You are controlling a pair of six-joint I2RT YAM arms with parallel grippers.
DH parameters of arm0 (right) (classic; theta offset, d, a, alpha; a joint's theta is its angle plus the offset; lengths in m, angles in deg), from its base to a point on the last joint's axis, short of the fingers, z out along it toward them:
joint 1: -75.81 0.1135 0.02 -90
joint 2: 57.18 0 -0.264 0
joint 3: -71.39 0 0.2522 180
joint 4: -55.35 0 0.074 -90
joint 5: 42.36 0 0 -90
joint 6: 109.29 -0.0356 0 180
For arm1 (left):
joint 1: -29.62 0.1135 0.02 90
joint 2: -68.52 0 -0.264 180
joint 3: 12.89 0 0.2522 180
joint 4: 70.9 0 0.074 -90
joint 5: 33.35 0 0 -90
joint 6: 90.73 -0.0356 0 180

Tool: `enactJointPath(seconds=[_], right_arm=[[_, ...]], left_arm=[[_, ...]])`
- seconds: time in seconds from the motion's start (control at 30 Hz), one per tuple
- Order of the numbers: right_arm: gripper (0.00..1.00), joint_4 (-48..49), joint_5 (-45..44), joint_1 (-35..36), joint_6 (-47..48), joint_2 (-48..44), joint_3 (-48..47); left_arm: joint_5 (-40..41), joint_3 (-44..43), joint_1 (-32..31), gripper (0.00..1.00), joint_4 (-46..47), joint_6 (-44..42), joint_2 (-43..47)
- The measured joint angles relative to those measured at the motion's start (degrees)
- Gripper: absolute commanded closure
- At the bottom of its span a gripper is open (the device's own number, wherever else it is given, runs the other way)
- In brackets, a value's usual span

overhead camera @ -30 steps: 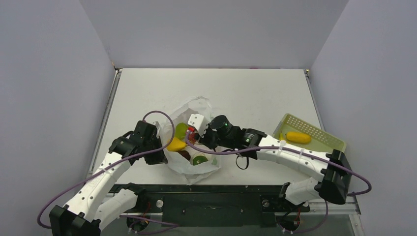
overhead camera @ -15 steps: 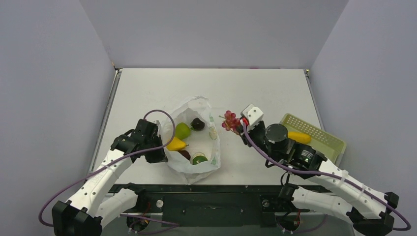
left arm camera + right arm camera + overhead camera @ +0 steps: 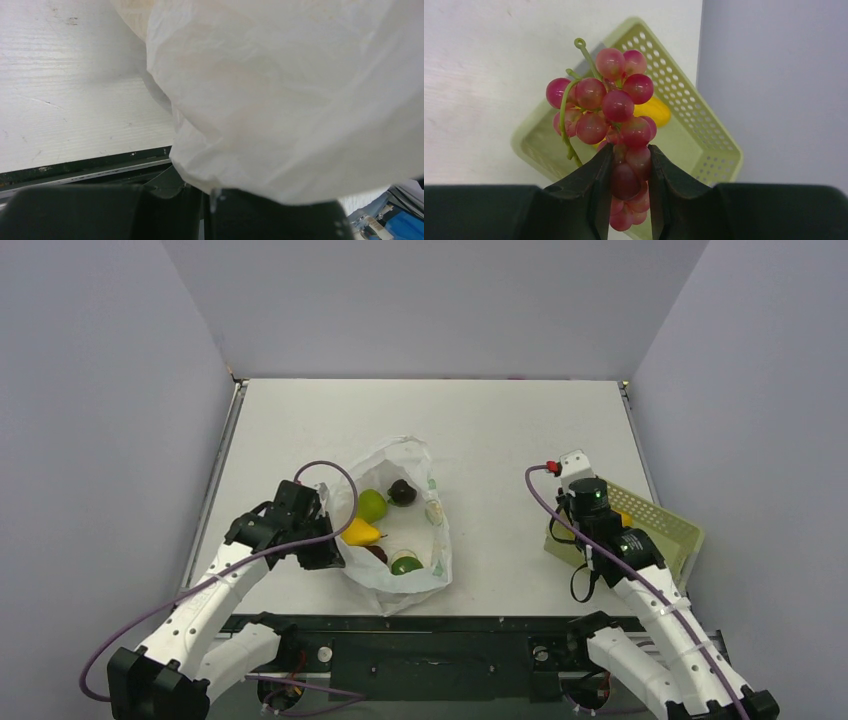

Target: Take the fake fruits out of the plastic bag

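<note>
The plastic bag (image 3: 432, 462) lies open mid-table, with a green pear (image 3: 371, 505), a dark purple fruit (image 3: 402, 491), a yellow lumpy piece (image 3: 359, 532) and a green lime (image 3: 406, 565) inside. My left gripper (image 3: 324, 552) is shut on the bag's left rim. In the left wrist view the bag (image 3: 280, 100) fills the upper right of the frame, a fold of it pinched between the jaws. My right gripper (image 3: 626, 170) is shut on the red grape bunch (image 3: 614, 107), holding it above the basket (image 3: 704, 150). A yellow fruit (image 3: 656, 111) lies in the basket behind the grapes.
The pale yellow-green perforated basket (image 3: 668, 523) sits at the table's right edge, close to the right wall and partly under my right arm. Purple cables loop off both arms. The table's black front rail (image 3: 430, 625) runs just below the bag.
My right arm has swung from inside the bag to the right, carrying the grape bunch out and over the basket. The left gripper has kept its hold on the bag.
</note>
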Motion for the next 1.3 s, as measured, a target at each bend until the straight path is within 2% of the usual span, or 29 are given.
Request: enactJointPath(seconds=[0.2, 0.37, 0.5, 0.63, 0.83, 1.07, 1.3], right_arm=[[1.0, -4.83, 1.79, -9.2, 6.88, 4.04, 1.75], [1.0, -9.29, 1.64, -13.03, 14.19, 2.97, 4.85], [1.0, -12.2, 1.88, -13.75, 19.69, 1.75, 7.76], [1.0, -11.17, 3.21, -14.14, 23.06, 4.5, 8.41], [1.0, -7.82, 7.21, -14.45, 23.89, 11.13, 8.37], [1.0, -4.44, 11.43, -14.36, 24.0, 13.64, 8.09], [0.8, -1.2, 13.42, -12.68, 23.54, 16.79, 8.04]], left_arm=[[-2.21, -0.02, 0.31, 1.0, 0.02, -2.12, -1.2], [-4.13, -0.02, 0.31, 1.0, 0.0, -2.93, -1.03], [-6.62, 0.02, 0.31, 1.0, 0.07, -3.21, 0.02], [-8.55, 1.6, 0.31, 1.0, 0.5, -3.41, 1.99], [-9.99, 4.48, 0.31, 1.0, 0.94, -2.91, 3.76], [-10.4, 5.18, 0.31, 1.0, 1.53, -2.08, 4.5], [-8.92, 4.33, 0.31, 1.0, 1.42, -2.29, 3.23]])
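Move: The grapes are already in the right hand; the basket's middle lies roughly 14 cm to its right, about level fore and aft, and some 15 cm below. In the basket, the banana is about 7 cm right and 3 cm ahead of the hand, the mango some 12 cm right and 5 cm ahead. From the left hand, still holding the bag's rim, the basket is about 57 cm right and 8 cm ahead. Right hand lowers the gripped grapes 12 cm into the basket's left end, swinging back-right, then forward-left, tipping down. ##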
